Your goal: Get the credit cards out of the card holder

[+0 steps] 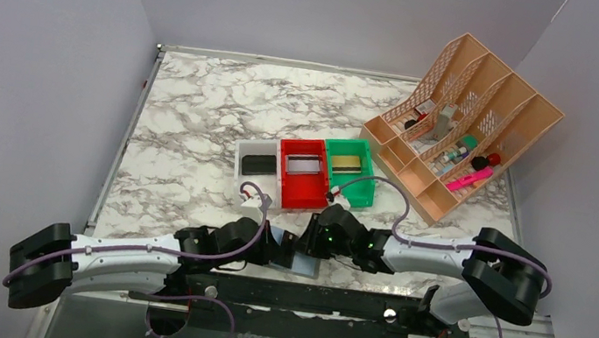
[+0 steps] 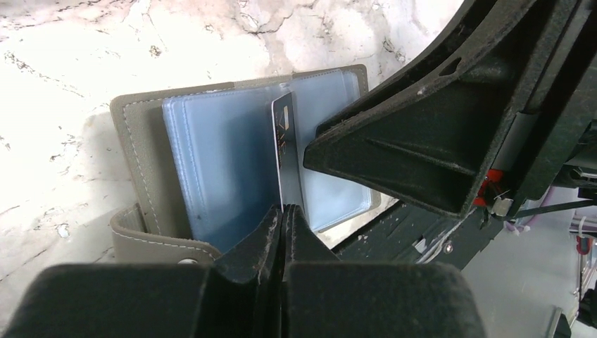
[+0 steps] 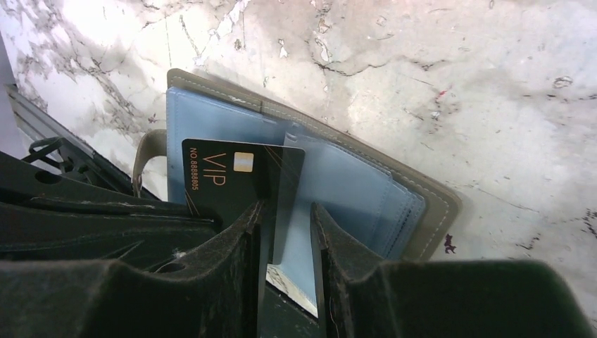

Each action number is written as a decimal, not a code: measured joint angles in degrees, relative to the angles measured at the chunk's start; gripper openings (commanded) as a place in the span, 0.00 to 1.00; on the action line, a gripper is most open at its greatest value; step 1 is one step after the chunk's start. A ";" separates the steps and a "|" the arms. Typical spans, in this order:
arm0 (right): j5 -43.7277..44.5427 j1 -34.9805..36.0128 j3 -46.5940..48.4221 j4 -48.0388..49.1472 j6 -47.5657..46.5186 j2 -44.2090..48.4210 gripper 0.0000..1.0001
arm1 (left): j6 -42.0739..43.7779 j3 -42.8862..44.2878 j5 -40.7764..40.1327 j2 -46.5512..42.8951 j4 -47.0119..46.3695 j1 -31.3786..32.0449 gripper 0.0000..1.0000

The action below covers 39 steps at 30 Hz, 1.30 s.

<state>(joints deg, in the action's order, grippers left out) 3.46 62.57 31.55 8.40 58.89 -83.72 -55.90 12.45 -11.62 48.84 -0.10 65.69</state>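
Note:
The card holder (image 1: 301,263) lies open at the table's near edge, grey outside with pale blue sleeves (image 2: 211,162) inside. A black credit card (image 3: 232,176) marked VIP stands up out of a sleeve; in the left wrist view this card (image 2: 283,151) shows edge-on. My left gripper (image 2: 283,211) is shut on the card's lower edge. My right gripper (image 3: 285,211) is open, its fingers set down over the holder's (image 3: 352,186) blue panel beside the card. One right finger (image 2: 408,141) covers the holder's right panel.
White (image 1: 257,161), red (image 1: 302,174) and green (image 1: 351,169) bins stand in a row mid-table, each with a card-like item inside. A peach desk organiser (image 1: 461,125) with small items sits back right. The black mounting rail (image 1: 304,298) runs just below the holder.

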 measured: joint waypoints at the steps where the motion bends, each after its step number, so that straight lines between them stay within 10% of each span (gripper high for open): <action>1: 0.20 0.00 0.00 -0.37 -0.02 0.31 0.38 | 0.02 0.11 0.00 -0.11 0.15 0.02 0.00; 39: 5.20 -0.07 -13.60 5.70 -9.44 25.86 0.85 | 10.01 10.32 -9.01 -9.14 16.48 -0.11 0.00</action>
<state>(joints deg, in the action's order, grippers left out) 8.67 62.50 17.96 14.11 49.45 -57.87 -45.89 22.76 -20.62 39.70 16.38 65.58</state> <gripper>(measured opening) 0.822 0.010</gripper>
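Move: The black credit card is already pinched in the left fingers, its middle about 2 cm ahead and 2 cm right of the left hand, level with it. Under it lies the open card holder, centred about 1 cm ahead, 3 cm right and 3 cm below. The tray's red compartment is some 20 cm ahead and 3 cm right. From the right hand, the card is about 5 cm left, 1 cm back and 1 cm higher; the holder is 3 cm left and 2 cm back. Upward, after a slow start, the left hand takes the pinched card about 6 cm away from the card holder, easing forward and at last a little left, fingertips tipping up some 10 degrees and staying shut. The right hand opens wide and withdraws up and to its right, away from the sleeves, its fingertips tilting up. ##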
